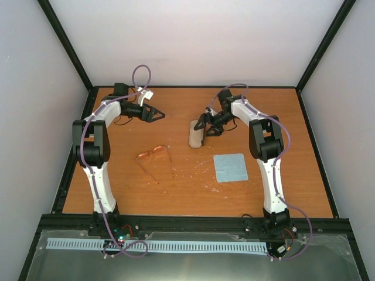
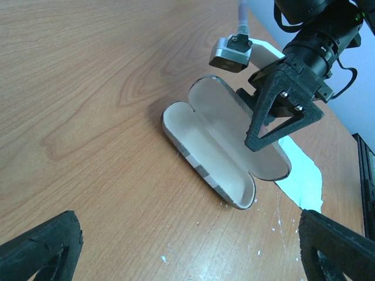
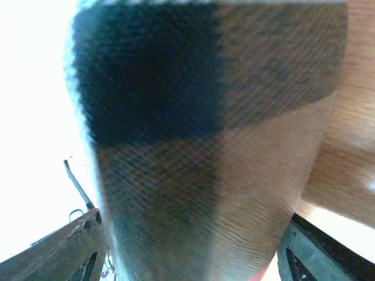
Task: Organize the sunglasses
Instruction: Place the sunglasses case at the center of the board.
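Note:
The sunglasses, with orange-pink lenses and thin dark arms, lie unfolded on the table left of centre, apart from both grippers. The tan plaid case lies open at mid-table, its pale lining facing up. My right gripper is at the case's raised lid. In the right wrist view the lid's plaid outside fills the space between the fingers. I cannot tell whether they still press on it. My left gripper hangs open and empty to the left of the case.
A light blue cloth lies flat to the right of and nearer than the case. White specks dot the wood. Black frame rails border the table.

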Robot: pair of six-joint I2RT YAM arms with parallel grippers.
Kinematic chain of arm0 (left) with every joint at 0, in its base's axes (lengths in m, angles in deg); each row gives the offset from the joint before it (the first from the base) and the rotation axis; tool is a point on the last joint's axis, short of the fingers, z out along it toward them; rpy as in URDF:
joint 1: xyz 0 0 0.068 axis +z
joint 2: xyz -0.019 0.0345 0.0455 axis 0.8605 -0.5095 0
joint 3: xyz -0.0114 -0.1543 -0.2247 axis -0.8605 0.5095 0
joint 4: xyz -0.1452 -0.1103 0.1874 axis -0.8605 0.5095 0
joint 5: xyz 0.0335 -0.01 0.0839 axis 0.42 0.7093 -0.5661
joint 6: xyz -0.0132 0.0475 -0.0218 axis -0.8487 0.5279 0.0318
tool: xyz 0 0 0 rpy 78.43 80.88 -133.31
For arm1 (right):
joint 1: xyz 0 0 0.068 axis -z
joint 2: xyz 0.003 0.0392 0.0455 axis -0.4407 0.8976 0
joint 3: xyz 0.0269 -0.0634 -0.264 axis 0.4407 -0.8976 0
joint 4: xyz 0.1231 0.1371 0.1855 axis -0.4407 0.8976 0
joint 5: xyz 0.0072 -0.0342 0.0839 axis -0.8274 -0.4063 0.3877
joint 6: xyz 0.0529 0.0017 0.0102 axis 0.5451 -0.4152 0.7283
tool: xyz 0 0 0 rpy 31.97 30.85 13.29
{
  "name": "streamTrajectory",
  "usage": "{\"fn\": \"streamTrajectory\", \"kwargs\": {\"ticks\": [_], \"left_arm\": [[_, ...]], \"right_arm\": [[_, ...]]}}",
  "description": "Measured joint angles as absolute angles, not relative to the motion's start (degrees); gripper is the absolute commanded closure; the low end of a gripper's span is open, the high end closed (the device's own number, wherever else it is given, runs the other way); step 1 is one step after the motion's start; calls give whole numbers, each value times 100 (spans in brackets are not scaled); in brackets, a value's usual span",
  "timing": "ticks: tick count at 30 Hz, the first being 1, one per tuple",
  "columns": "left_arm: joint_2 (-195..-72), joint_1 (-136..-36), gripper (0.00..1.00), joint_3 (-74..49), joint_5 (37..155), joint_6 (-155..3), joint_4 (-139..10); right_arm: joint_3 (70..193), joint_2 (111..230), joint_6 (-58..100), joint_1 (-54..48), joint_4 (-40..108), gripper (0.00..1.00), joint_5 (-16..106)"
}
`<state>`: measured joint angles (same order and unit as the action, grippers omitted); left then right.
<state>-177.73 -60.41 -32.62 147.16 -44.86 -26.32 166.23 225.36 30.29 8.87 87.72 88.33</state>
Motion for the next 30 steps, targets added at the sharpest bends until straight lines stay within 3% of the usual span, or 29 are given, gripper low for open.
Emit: {"fn": "streamTrajectory", "kwargs": {"ticks": [9,12,21,30], "left_arm": [[-17773,-6041,1,-3205,14738,-4548,-2691],[-17773,-6041,0,-3168,14740,-4545,-2698],[-17773,-6041,0,-3103,14762,-4545,-2698],[-17773,-6041,1,-2978,14760,-4541,-2700]], "right_arm": [[16844,22627,2856,887,9218,23,8214],[17058,22627,2812,887,9364,27,7985],[17585,22627,2567,743,9957,72,7222],[18570,22842,2336,291,10584,86,6247]]}}
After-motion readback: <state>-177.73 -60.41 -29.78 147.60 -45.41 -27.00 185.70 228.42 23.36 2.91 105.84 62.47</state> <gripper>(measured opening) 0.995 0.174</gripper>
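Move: Between the right hand's open fingers already stands the near half of the open sunglasses case; the case's middle lies about 3 cm to this hand's left, 3 cm back and 2 cm below. The cloth is roughly 12 cm to the hand's right and 18 cm back, the sunglasses some 23 cm left and 16 cm back, both about 5 cm lower. From the left hand, the case is around 18 cm right, 6 cm back and 10 cm down. Backing off to the right about 2.5 cm, with a short dip before rising again, the right hand loosens from the case, then comes back left some 1.5 cm and finishes slightly higher than it began. All along its fingers tip to point more steeply down, by about 25 degrees, and they close from wide open to pinch the raised half by its upper rim, near mid-length. ##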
